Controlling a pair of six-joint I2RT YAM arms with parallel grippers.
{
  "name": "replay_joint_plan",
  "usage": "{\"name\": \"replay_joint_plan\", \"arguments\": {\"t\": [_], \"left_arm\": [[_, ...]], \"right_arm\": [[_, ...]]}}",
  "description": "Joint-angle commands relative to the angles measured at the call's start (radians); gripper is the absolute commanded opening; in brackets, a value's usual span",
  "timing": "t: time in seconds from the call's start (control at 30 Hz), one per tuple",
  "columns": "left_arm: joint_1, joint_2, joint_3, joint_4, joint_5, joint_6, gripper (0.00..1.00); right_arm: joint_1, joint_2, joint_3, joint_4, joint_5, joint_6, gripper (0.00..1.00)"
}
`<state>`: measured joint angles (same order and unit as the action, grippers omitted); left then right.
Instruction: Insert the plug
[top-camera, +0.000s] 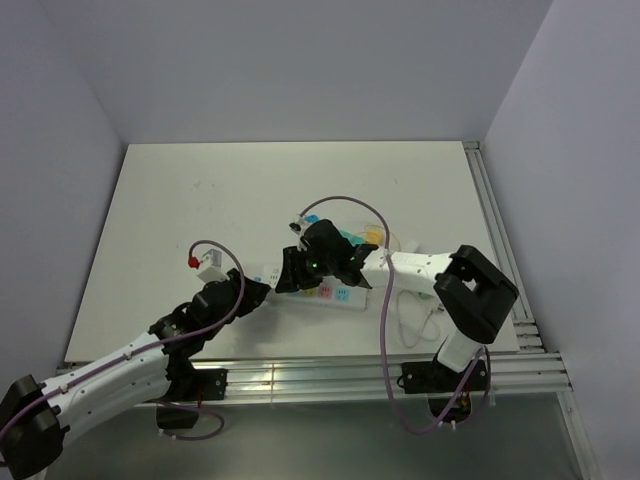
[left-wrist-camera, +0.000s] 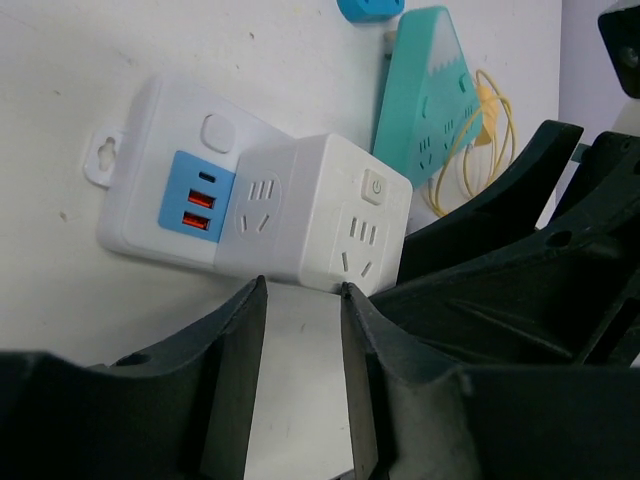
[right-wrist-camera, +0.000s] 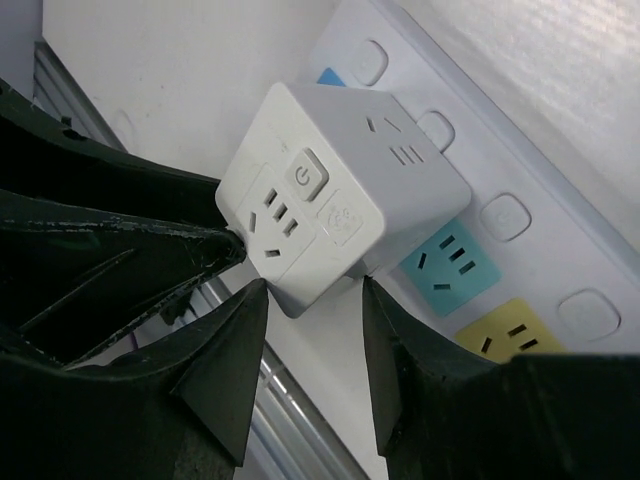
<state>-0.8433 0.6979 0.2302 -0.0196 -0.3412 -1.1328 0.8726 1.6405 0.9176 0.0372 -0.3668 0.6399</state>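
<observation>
The plug is a white cube adapter (left-wrist-camera: 320, 215) with its own sockets and a power button. It stands on the left end of a white power strip (left-wrist-camera: 165, 150), next to the blue USB panel. My right gripper (right-wrist-camera: 310, 285) stands part open with its two tips on either side of the cube's (right-wrist-camera: 340, 190) lower corner. My left gripper (left-wrist-camera: 300, 292) stands narrowly open, its tips just at the cube's near bottom edge and only bare table between the fingers. In the top view both grippers (top-camera: 262, 290) (top-camera: 290, 272) meet over the strip's (top-camera: 340, 293) left end and partly hide the cube.
A teal power strip (left-wrist-camera: 430, 90) and a coiled yellow cable (left-wrist-camera: 480, 140) lie behind the white strip. The strip (right-wrist-camera: 520, 170) has teal and yellow sockets further along. Aluminium rails (top-camera: 380, 375) run along the table's near edge and right side. Purple cables loop over both arms.
</observation>
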Motion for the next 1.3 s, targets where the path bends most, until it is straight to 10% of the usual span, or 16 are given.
{"name": "replay_joint_plan", "arguments": {"t": [0.0, 0.3, 0.57, 0.83, 1.27], "left_arm": [[0.059, 0.018, -0.009, 0.041, 0.036, 0.065, 0.40], [0.197, 0.108, 0.037, 0.101, 0.149, 0.140, 0.36], [0.248, -0.024, 0.130, -0.103, 0.126, 0.208, 0.65], [0.250, -0.038, 0.208, -0.140, 0.172, 0.257, 0.72], [0.251, 0.028, 0.307, -0.160, 0.189, 0.337, 0.87]], "right_arm": [[0.002, 0.056, 0.062, 0.015, 0.039, -0.061, 0.50], [-0.053, 0.104, 0.156, 0.000, 0.003, -0.117, 0.52], [-0.115, -0.169, 0.057, -0.092, 0.025, -0.160, 0.73], [-0.230, -0.255, 0.018, -0.218, 0.212, -0.140, 0.75], [-0.247, 0.062, 0.335, -0.332, 0.408, -0.371, 0.84]]}}
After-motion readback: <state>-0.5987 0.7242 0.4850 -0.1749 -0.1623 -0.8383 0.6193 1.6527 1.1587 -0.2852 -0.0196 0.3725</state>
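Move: The white cube plug sits on the power strip against both my hands: its middle is about 3 cm ahead, 1 cm right and 3 cm below my left hand, and some 3 cm ahead, 3 cm left and 3 cm below my right. From the right hand, the blue plug lies roughly 17 cm ahead and 7 cm right, the teal socket block 10 cm ahead and 17 cm right, and the strip's middle level with it, 8 cm right, all some 6 cm lower. With the fingers of both hands against the white cube plug, I push it and the strip forward about 3 cm and a little left. Then I come free: my left hand opens and rises about 7 cm, while my right opens, lifts up and to the right, swings forward some 10 cm and sinks again towards the blue plug, its wrist turning clockwise and rolling left side down. ##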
